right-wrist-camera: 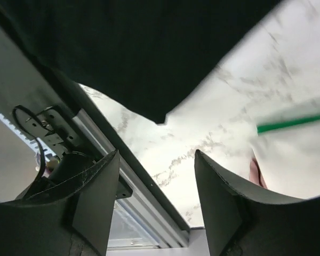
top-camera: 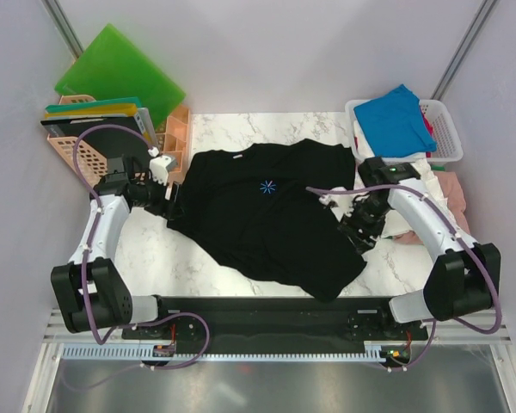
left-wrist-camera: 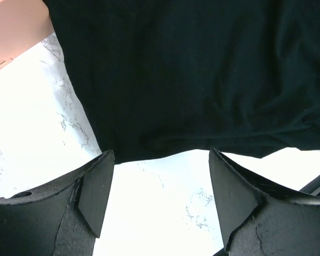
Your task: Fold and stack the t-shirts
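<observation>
A large black t-shirt point(top-camera: 267, 215) with a small blue print and a white neck label lies spread, slightly rumpled, across the marble table point(top-camera: 155, 258). My left gripper point(top-camera: 174, 205) is at the shirt's left edge. In the left wrist view it point(left-wrist-camera: 161, 154) stands open, with the black cloth point(left-wrist-camera: 192, 74) just beyond the fingertips and only bare table between them. My right gripper point(top-camera: 354, 225) is at the shirt's right side. It point(right-wrist-camera: 157, 154) is open and empty, with a corner of the black shirt point(right-wrist-camera: 149, 64) ahead of it. A bright blue t-shirt point(top-camera: 396, 119) lies in the white basket point(top-camera: 445, 129).
Pink cloth point(top-camera: 451, 191) and white cloth point(top-camera: 408, 234) are heaped at the right edge beside my right arm. Green plastic boards point(top-camera: 120, 73) lean at the back left above a peach rack point(top-camera: 77, 151) and a small peach box point(top-camera: 177, 133). The metal frame rail point(right-wrist-camera: 122, 160) runs along the table's front edge.
</observation>
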`<state>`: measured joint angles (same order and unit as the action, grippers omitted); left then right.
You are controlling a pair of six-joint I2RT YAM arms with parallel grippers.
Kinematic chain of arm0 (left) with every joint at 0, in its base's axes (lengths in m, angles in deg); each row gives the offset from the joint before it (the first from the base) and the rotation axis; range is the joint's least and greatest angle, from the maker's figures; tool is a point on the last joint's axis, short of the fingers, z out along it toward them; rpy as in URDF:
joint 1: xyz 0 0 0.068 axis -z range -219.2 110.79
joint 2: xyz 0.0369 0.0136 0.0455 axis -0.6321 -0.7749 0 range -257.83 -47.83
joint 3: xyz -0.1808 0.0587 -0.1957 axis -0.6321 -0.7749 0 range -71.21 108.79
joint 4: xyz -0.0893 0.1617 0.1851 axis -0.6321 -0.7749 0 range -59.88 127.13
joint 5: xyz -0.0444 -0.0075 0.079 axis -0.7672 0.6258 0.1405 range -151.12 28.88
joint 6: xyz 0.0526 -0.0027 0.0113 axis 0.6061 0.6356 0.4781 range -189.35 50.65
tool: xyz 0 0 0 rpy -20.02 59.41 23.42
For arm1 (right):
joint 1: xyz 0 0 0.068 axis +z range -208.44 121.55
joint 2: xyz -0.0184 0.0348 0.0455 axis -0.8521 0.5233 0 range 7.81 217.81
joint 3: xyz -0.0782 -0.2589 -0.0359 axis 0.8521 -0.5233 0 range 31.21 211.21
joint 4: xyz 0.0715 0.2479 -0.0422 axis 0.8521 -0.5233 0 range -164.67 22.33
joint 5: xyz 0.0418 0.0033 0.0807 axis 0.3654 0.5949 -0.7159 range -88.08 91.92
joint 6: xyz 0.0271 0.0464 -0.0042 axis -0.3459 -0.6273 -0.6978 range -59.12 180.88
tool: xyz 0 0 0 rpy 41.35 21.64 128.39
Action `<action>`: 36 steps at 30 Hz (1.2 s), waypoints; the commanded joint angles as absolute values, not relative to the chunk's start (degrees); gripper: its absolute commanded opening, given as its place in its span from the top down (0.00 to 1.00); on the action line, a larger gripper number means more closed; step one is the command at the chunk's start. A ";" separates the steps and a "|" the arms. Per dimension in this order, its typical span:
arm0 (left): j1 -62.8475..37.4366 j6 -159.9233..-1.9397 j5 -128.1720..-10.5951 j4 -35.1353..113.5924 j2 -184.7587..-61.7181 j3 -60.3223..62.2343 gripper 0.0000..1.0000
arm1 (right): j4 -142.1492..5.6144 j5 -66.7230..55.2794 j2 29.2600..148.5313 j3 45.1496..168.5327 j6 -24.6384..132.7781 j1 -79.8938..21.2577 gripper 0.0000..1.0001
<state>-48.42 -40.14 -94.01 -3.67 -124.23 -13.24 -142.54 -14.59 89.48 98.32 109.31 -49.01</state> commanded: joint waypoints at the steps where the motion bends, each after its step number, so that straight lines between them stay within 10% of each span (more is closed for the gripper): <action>1: -48.52 -38.06 -93.03 -4.36 -125.16 -11.98 0.21 | -142.22 -14.79 88.76 96.78 105.99 -37.82 0.34; 12: -48.43 -40.52 -92.24 -3.48 -130.27 -9.60 0.22 | -122.08 -16.36 98.86 103.72 91.39 -14.52 0.36; 36: -48.43 -40.52 -91.18 -2.69 -131.94 -10.13 0.22 | -111.18 -18.56 111.44 97.74 87.07 0.79 0.35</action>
<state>-48.44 -40.14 -91.21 -3.47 -132.32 -11.58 -113.06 -18.77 110.36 98.32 87.15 0.95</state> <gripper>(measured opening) 0.778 0.654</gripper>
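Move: The spot to reach is the middle of the black t-shirt's near edge, about 24 cm left, 8 cm back and 9 cm below the right gripper; from the left gripper it lies some 26 cm right, 18 cm back and 10 cm lower. At table level from the right gripper, the shirt's right tip is about 3 cm back and 2 cm left, its near corner 12 cm back and 10 cm left, and the blue print 17 cm ahead and 25 cm left. Sweep the open right gripper about 24 cm left across the shirt's near part, easing some 8 cm back and sinking 9 cm, steepest at the end, to straddle the near edge with one finger over the cloth. Turn it some 30 degrees counter-clockwise on the way and keep the fingers open. Let the open left gripper sink about 3 cm beside the shirt's left end. ##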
